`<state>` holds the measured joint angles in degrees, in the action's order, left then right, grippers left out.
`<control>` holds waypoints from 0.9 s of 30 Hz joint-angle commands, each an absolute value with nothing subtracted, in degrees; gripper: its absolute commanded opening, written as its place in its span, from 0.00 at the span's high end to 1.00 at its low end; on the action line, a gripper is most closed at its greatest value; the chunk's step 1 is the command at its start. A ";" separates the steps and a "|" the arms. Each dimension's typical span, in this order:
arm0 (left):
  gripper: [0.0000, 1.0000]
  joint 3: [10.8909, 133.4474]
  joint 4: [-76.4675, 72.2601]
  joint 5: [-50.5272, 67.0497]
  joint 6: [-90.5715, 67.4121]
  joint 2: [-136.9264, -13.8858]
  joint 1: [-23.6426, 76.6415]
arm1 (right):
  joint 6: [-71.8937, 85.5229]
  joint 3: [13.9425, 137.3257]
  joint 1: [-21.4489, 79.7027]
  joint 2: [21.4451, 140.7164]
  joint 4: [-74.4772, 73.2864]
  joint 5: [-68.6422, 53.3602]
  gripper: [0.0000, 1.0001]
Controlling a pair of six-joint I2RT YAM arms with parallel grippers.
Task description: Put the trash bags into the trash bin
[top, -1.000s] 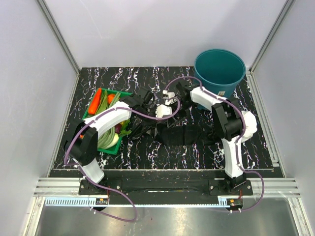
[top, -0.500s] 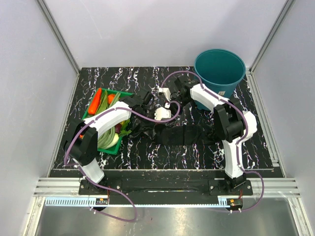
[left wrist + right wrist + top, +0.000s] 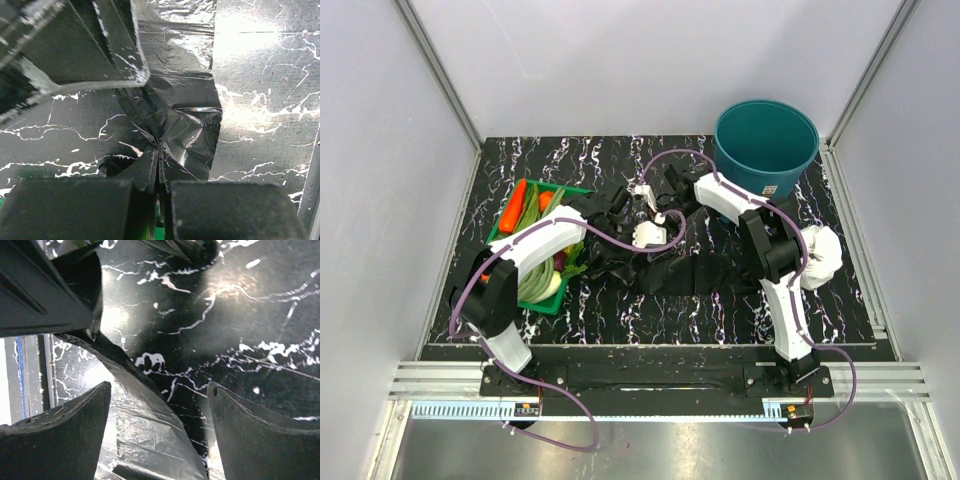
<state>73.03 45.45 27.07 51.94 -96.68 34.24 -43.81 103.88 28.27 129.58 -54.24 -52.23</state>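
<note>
A black glossy trash bag (image 3: 692, 272) lies flattened on the marbled table, left of the teal trash bin (image 3: 766, 140). My left gripper (image 3: 160, 156) is shut on a pinched, crinkled fold of the bag (image 3: 177, 117), which it holds at the bag's upper left end (image 3: 620, 207). My right gripper (image 3: 159, 390) is open; a strip of the bag's film (image 3: 145, 432) runs between its fingers without being clamped. It hovers just right of the left gripper (image 3: 646, 193). The bin stands upright at the back right.
A green vegetable tray (image 3: 501, 235) with a carrot (image 3: 513, 205) and greens sits at the left under the left arm. Purple cables (image 3: 685, 158) loop over the middle. Metal frame rails (image 3: 850, 230) border the table.
My right gripper has opened wider and shifted left, closer to the left gripper. The left gripper has stayed shut on the bag in the same spot.
</note>
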 commanded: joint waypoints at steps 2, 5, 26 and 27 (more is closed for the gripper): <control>1.00 76.11 45.44 29.62 53.09 -94.75 34.45 | -47.90 104.24 30.58 129.81 -55.55 -57.48 0.17; 1.00 76.46 45.44 29.62 52.56 -94.83 34.37 | -47.73 104.24 31.55 130.51 -55.55 -57.74 0.17; 1.00 74.45 42.45 28.13 49.14 -93.96 34.37 | -41.67 99.58 32.70 128.94 -55.11 -53.53 1.00; 1.00 74.18 41.76 27.60 48.17 -93.69 34.37 | -40.27 99.58 32.70 128.67 -55.11 -53.18 1.00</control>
<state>74.50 44.95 27.16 50.43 -96.68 34.24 -44.10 99.02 32.47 130.89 -55.37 -54.48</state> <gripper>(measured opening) 0.013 0.019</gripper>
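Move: The right hand, open, is after the loose forward edge of the trash bag, about 5 cm back from it, 1 cm to its left and 3 cm lower. The bag's flat body lies some 10 cm back and 8 cm right, 6 cm below; the vegetable tray is roughly 22 cm left and 5 cm back. From the left hand, already pinching the bag's gathered part, that edge lies about 4 cm right, 1 cm forward and 5 cm down. The right hand draws back about 5 cm towards the bag edge below and beside the left fingers, first edging some 2.5 cm left, then easing about 1 cm right again as it sinks roughly 2.5 cm and its wide-open fingers close on the black film. The left hand keeps its shut pinch on the gathered bag, lifting it only about a centimetre, and then stays there. ##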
